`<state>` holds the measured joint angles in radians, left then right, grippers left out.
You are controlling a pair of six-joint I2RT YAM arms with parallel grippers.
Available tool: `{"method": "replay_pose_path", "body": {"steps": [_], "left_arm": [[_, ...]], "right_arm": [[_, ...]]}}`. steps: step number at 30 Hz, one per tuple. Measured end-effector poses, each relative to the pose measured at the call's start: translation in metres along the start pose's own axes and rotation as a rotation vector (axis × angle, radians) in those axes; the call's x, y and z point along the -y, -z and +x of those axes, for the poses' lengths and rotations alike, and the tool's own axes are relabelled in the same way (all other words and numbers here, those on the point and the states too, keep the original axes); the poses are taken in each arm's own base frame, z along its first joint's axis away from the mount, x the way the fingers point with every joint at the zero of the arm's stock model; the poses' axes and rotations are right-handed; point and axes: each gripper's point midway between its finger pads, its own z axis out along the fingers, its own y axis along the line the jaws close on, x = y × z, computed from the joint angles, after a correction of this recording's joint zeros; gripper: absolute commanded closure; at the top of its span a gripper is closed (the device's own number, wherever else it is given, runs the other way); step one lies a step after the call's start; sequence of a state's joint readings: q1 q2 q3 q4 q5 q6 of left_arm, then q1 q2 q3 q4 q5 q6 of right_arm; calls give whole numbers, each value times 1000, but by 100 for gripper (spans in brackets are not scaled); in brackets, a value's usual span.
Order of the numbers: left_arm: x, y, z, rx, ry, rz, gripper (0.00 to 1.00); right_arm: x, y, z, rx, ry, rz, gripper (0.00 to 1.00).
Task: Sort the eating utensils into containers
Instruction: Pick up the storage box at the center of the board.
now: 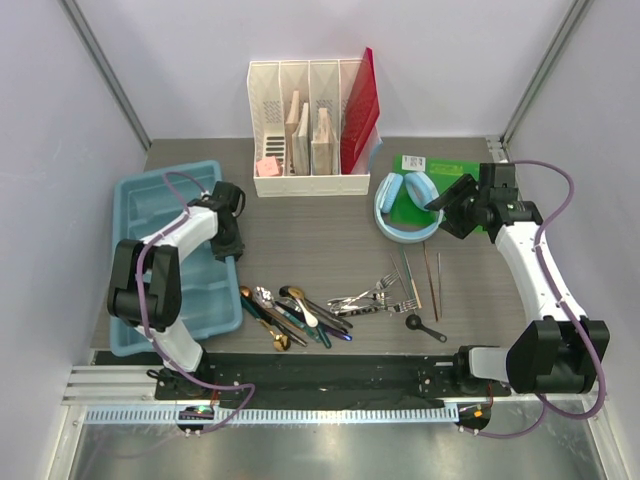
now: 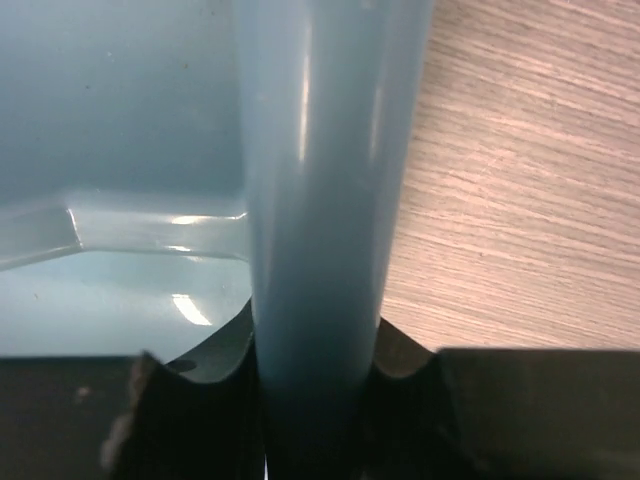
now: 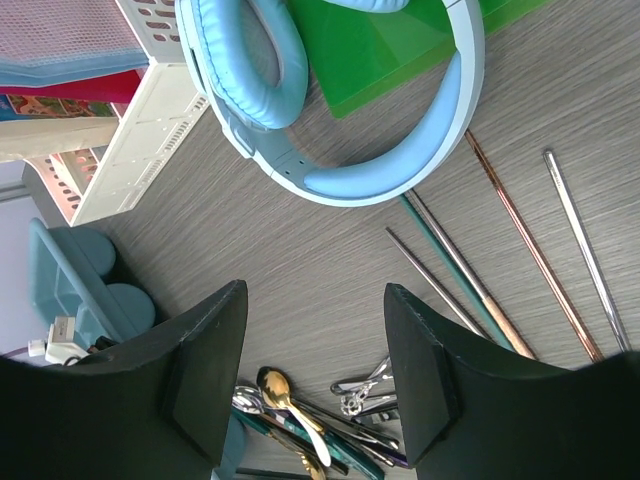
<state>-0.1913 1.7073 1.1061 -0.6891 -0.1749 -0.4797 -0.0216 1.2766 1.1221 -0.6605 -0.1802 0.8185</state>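
Observation:
The light blue cutlery tray [image 1: 160,200] lies at the left of the table. My left gripper [image 1: 228,245] is at its right edge. In the left wrist view the tray's rim [image 2: 320,200] runs straight between the fingers of that gripper [image 2: 318,400], which press on both sides of it. Spoons and knives [image 1: 295,315] lie piled on the table in front, with silver forks [image 1: 375,297] and thin chopsticks [image 1: 432,280] to their right. My right gripper [image 1: 445,205] hovers open above the table by the headphones, and past it [image 3: 315,380] a gold spoon [image 3: 285,395] shows below.
Light blue headphones [image 1: 405,205] lie on a green box [image 1: 440,170] at the back right. A white slotted file organizer [image 1: 310,130] stands at the back centre. A small black scoop [image 1: 425,326] lies by the chopsticks.

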Motion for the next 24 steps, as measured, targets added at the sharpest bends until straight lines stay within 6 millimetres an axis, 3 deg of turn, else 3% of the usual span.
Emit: {"method": "replay_pose_path", "body": {"steps": [15,20,24], "left_arm": [[-24,13,22,0,-95,-66,100],[-21,36,19,83,-117,-65,100],[-4,74,19,219,-179,-28,100]], "right_arm": [[3,-5,8,-31,-15,-10,38],[3,-10,13,-51,-16,-10,39],[4,-17,17,-74,-14,-4,39]]}}
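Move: The left hand's fingers are already shut on the right-hand rim of the blue storage box, whose middle lies about 11 cm to this hand's left, level with it fore and aft and some 2 cm lower. The loose utensils lie about 13 cm right and 12 cm back; the white rack stands roughly 17 cm right and 22 cm ahead. From the right hand, the box lies some 52 cm left, 3 cm back and 18 cm below. Keeping its pinch on the rim of the storage box, the left hand first drags it back about 3 cm and slightly left, nearly level, then hauls it up some 6 cm, swinging a little right. The wrist turns about 10 degrees clockwise, its left side rising and the fingers swinging forward. The right hand, still open, sinks about 2 cm. ##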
